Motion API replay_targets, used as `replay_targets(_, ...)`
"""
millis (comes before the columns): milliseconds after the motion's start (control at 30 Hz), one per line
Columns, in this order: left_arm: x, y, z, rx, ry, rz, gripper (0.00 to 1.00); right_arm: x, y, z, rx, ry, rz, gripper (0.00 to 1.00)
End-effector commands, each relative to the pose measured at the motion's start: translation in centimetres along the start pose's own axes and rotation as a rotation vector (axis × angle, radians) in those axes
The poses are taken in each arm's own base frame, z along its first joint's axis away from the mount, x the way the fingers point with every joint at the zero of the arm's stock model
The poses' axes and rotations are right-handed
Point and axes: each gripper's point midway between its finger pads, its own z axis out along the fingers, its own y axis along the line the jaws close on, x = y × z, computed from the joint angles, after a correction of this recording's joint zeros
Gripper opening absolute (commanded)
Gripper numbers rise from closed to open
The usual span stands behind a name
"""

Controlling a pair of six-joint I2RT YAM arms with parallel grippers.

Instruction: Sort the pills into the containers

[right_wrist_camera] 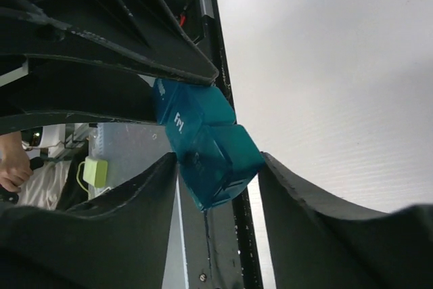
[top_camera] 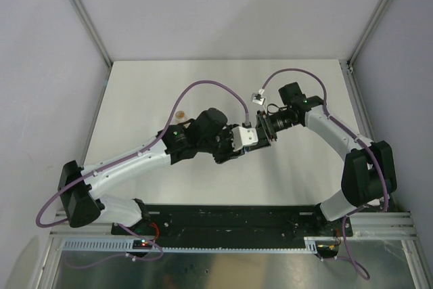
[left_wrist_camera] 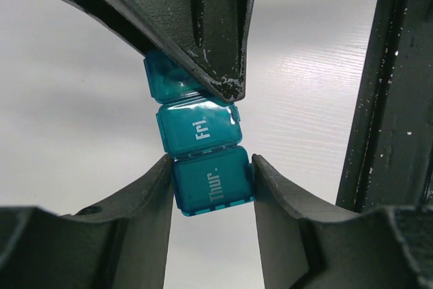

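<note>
The teal-blue container strip [left_wrist_camera: 200,130] is held in the air between both grippers. Its lids, marked "Fri" and "Thur.", are closed. My left gripper [left_wrist_camera: 211,164] is shut on the sides of the "Thur." end compartment. The third compartment is mostly covered by a finger of my right gripper [right_wrist_camera: 218,158], which is shut on that end of the strip [right_wrist_camera: 220,141]. In the top view the two grippers meet over the middle of the table, left [top_camera: 232,149] and right [top_camera: 241,141], and hide the strip. No pills are in view.
A small round orange-tan object [top_camera: 179,114] lies on the white table [top_camera: 149,86] left of the arms' meeting point. Grey walls close the table's back and sides. A black rail [top_camera: 230,218] with the arm bases runs along the near edge.
</note>
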Motion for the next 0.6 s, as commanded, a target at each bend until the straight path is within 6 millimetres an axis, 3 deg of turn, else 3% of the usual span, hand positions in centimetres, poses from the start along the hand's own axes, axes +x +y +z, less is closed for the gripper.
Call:
replay_targets(0, -1.3, 1.1, -0.3, -0.057, -0.048, -0.003, 0.00, -1.5, 1.0, -0.4, -0.046, -0.032, -0.036, 0.50)
replay_targets(333, -0.8, 1.2, 0.8, -0.059, -0.021, -0.010, 0.00, -1.9, 1.3, -0.6, -0.072, -0.048, -0.016, 0.19)
replay_targets(567, -0.8, 1.3, 1.4, -0.068, -0.010, -0.013, 0.00, -2.2, 1.0, -0.9, -0.076, -0.061, 0.008, 0.04)
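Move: Between the two hands hangs the pillbox, its Thur end still pinched by the left hand, its middle about 2 cm to that hand's right, 1 cm ahead and 1 cm lower. From the right hand, whose parted fingers straddle the Sat end, the pillbox's middle lies about 2 cm left and 1 cm back, roughly level. The pill bottle stands on the table some 21 cm left of the left hand, 12 cm ahead and 13 cm below. Closing on the Sat end of the pillbox, the right fingers shut to roughly half their gap and pinch it, while that hand stays nearly in place, rising about half a centimetre before sinking partly back. The left hand keeps its hold on the Thur end and eases about 1 cm forward, then just under 1 cm down. ##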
